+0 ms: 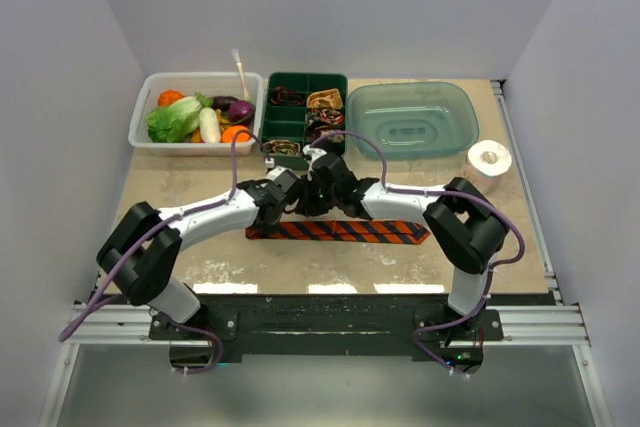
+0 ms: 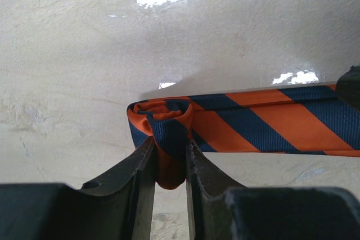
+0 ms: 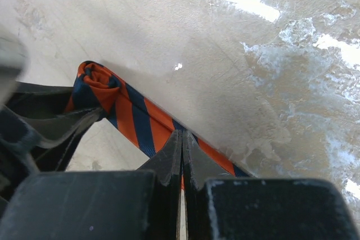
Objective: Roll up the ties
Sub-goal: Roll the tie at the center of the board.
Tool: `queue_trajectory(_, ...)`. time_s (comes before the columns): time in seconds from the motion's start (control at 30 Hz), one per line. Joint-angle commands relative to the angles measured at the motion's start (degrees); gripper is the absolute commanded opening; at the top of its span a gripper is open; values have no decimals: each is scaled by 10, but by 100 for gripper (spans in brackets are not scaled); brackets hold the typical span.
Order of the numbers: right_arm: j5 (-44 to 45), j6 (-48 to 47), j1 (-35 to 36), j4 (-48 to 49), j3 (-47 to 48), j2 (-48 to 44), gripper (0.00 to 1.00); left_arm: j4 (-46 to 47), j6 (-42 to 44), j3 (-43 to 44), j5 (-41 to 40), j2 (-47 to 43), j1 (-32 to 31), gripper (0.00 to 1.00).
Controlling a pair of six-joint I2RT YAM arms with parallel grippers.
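The orange-and-dark-blue striped tie (image 1: 340,232) lies flat across the table's near middle, its pointed end to the right. My left gripper (image 1: 287,199) is at its left end. In the left wrist view it (image 2: 170,151) is shut on the tie's folded, curled end (image 2: 169,125). My right gripper (image 1: 312,197) is just beside it. In the right wrist view its jaws (image 3: 181,134) are pressed together over the tie (image 3: 135,119), with a sliver of orange between them. Small coiled ties (image 1: 325,99) sit in a green divided tray (image 1: 306,79).
A clear bin (image 1: 140,127) of toy vegetables stands at the back left. A teal dish (image 1: 412,117) stands at the back right, with a white paper roll (image 1: 489,160) beside it. White walls close in on three sides.
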Motion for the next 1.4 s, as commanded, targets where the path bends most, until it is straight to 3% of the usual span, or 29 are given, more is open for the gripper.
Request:
queue_trajectory(0.0, 6, -8, -1, 9, -7, -25, 0, -4, -42, 16, -11, 31, -24, 14)
queue_trajectory(0.23, 8, -9, -1, 10, -11, -26, 0, 7, -59, 27, -10, 44, -48, 28)
queue_trajectory(0.37, 8, -9, -1, 10, -14, -30, 0, 40, -59, 18, 17, 28, -50, 48)
queue_trajectory(0.47, 6, -12, -1, 10, -13, -34, 0, 74, -63, 3, 37, 4, -49, 56)
queue_trajectory(0.7, -15, -16, 1, 29, -17, -46, 0, 86, -81, -6, 19, -66, -49, 59)
queue_trajectory(0.83, -44, -16, 5, 36, -1, -35, 0, 63, -98, -8, -19, -117, -45, 72)
queue_trajectory(0.9, -46, -17, 16, 37, 9, -27, 0, 59, -97, -10, -24, -141, -38, 73)
queue_trajectory(1.13, -59, -15, 55, 42, 56, 1, 0, 90, -75, -68, 41, -203, 52, 79)
queue_trajectory(1.37, -66, -16, 67, 40, 78, 43, 0, 169, -59, -149, 216, -272, 169, 85)
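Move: My left hand already pinches the tie's rolled end, whose middle is only about 1 cm ahead and 1 cm left of my fingertips. The flat strip runs off to the right, its middle some 18 cm right and level in reach; the green divided box stands about 24 cm ahead and 10 cm right. From my closed right hand, the roll is roughly 8 cm left, 5 cm back and a little lower. With my left hand I carry the pinched fold a little to the right and down, open my fingers to let it go, and keep sweeping right, about 5 cm in all. Then I lift some 7 cm and swing back left, sinking slightly, opening wide over the roll's left end as my fingertips tilt rightward. My closed right hand waits, then rises slightly and goes about 6 cm left and 4 cm back to the roll's right edge. ##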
